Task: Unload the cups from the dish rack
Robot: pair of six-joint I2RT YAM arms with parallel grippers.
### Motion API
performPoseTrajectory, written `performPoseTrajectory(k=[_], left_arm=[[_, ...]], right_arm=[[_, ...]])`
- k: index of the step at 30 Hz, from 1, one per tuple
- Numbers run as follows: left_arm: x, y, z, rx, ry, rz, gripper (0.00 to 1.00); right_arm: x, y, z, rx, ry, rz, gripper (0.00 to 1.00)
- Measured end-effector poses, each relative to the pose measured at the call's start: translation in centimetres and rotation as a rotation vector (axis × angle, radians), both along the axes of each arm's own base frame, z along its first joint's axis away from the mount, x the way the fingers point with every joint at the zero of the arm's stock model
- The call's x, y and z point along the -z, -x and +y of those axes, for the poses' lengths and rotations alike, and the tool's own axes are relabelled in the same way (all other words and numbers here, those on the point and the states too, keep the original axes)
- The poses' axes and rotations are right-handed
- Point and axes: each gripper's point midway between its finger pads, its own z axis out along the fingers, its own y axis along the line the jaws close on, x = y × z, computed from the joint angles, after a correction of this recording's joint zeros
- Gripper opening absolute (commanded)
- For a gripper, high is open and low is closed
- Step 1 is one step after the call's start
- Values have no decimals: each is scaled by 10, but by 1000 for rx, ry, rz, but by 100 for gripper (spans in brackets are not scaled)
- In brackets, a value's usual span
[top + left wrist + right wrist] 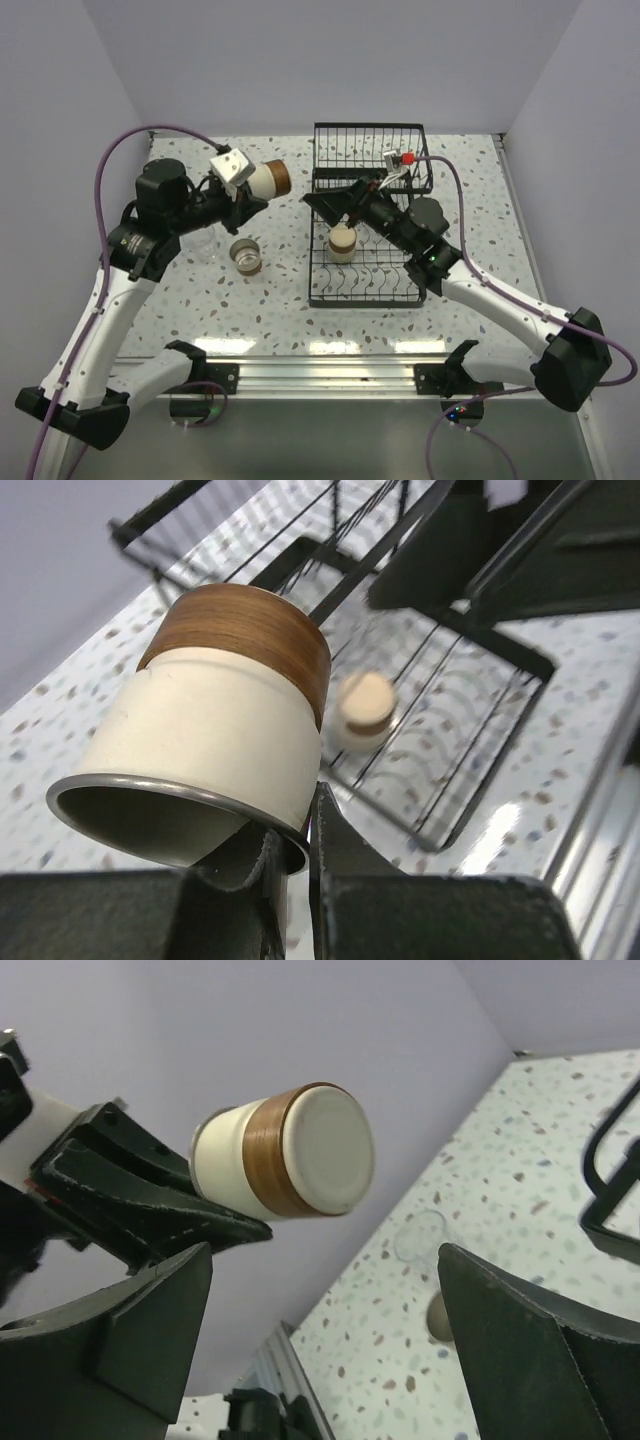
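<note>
A brown cup with a pale tan body hangs on its side in the air left of the dish rack. My left gripper is shut on its rim. In the left wrist view the fingers pinch the grey rim of that cup, one inside and one outside. My right gripper stands open over the rack's left edge, empty, facing the held cup. Another brown cup sits upside down in the rack, also seen as a blurred cup.
An upright brown cup and a clear cup stand on the speckled table left of the rack. The clear cup shows faintly between my right fingers. The rack's taller basket section is at the far end.
</note>
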Motion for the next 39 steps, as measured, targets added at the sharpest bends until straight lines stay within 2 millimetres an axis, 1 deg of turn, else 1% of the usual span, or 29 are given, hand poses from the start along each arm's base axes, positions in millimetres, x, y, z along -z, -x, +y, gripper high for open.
performPoseTrajectory(k=[2,4,6,7,8,11,13,15,17,21,24,28,31,35,39], left_arm=[[15,-2,22,-77,-124,-25,0],[30,0,43,-120,-253,-45,0],[49,4,63,-146,-385,-38,0],[58,5,70,-147,-439,-28,0],[72,7,77,-142,-503,-3,0],[117,14,94,-95,-674,116,0],[145,16,102,-57,-771,210,0],[164,15,108,-26,-845,279,0],[175,14,113,-10,-894,317,0],[188,9,119,-3,-968,355,0],[200,6,117,23,-1013,381,0],[210,6,110,64,-1052,394,0],[216,7,107,84,-1091,398,0],[226,7,110,94,-1162,412,0],[239,5,112,115,-1231,440,0]], right_arm=[[12,0,-4,21,62,19,98],[24,-2,-10,48,139,42,98],[33,-3,-16,76,208,58,98],[36,-3,-19,85,238,62,98],[39,-3,-22,98,265,64,98],[50,-2,-32,130,339,71,98],[59,-2,-38,144,387,80,98],[70,-1,-44,159,438,96,98],[78,-1,-49,174,478,108,98],[83,1,-58,196,514,110,98],[83,2,-61,203,520,105,98],[86,2,-65,215,536,108,98],[94,3,-68,220,557,121,98],[107,5,-71,218,579,140,98],[114,7,-72,215,593,153,98]])
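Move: The left hand holds a wood-banded cup high up, its fingers pointing forward and to the right; the upright, open-mouthed cup on the table is about 11 cm to its left, 1 cm ahead and some 31 cm below. A clear glass stands roughly 10 cm left of that table cup and 3 cm farther out. From the empty right hand, the cup left in the rack lies about 3 cm right, 1 cm ahead and 32 cm down, with the rack glass about 9 cm right of it and 7 cm farther out. The left hand keeps its pinch on the held cup's rim side and swings it left and steeply down, about 11 cm left and 24 cm down in all, rolling some 75 degrees until the fingers point straight down, then easing almost straight down to bring the cup's wooden base into the mouth of the upright table cup. Meanwhile the right hand, already empty and wide open, backs off from the held cup, sinking about 11 cm and drawing 7 cm to the right as its fingers tip downward, over the rack towards the last wood-banded cup there, without touching it. ##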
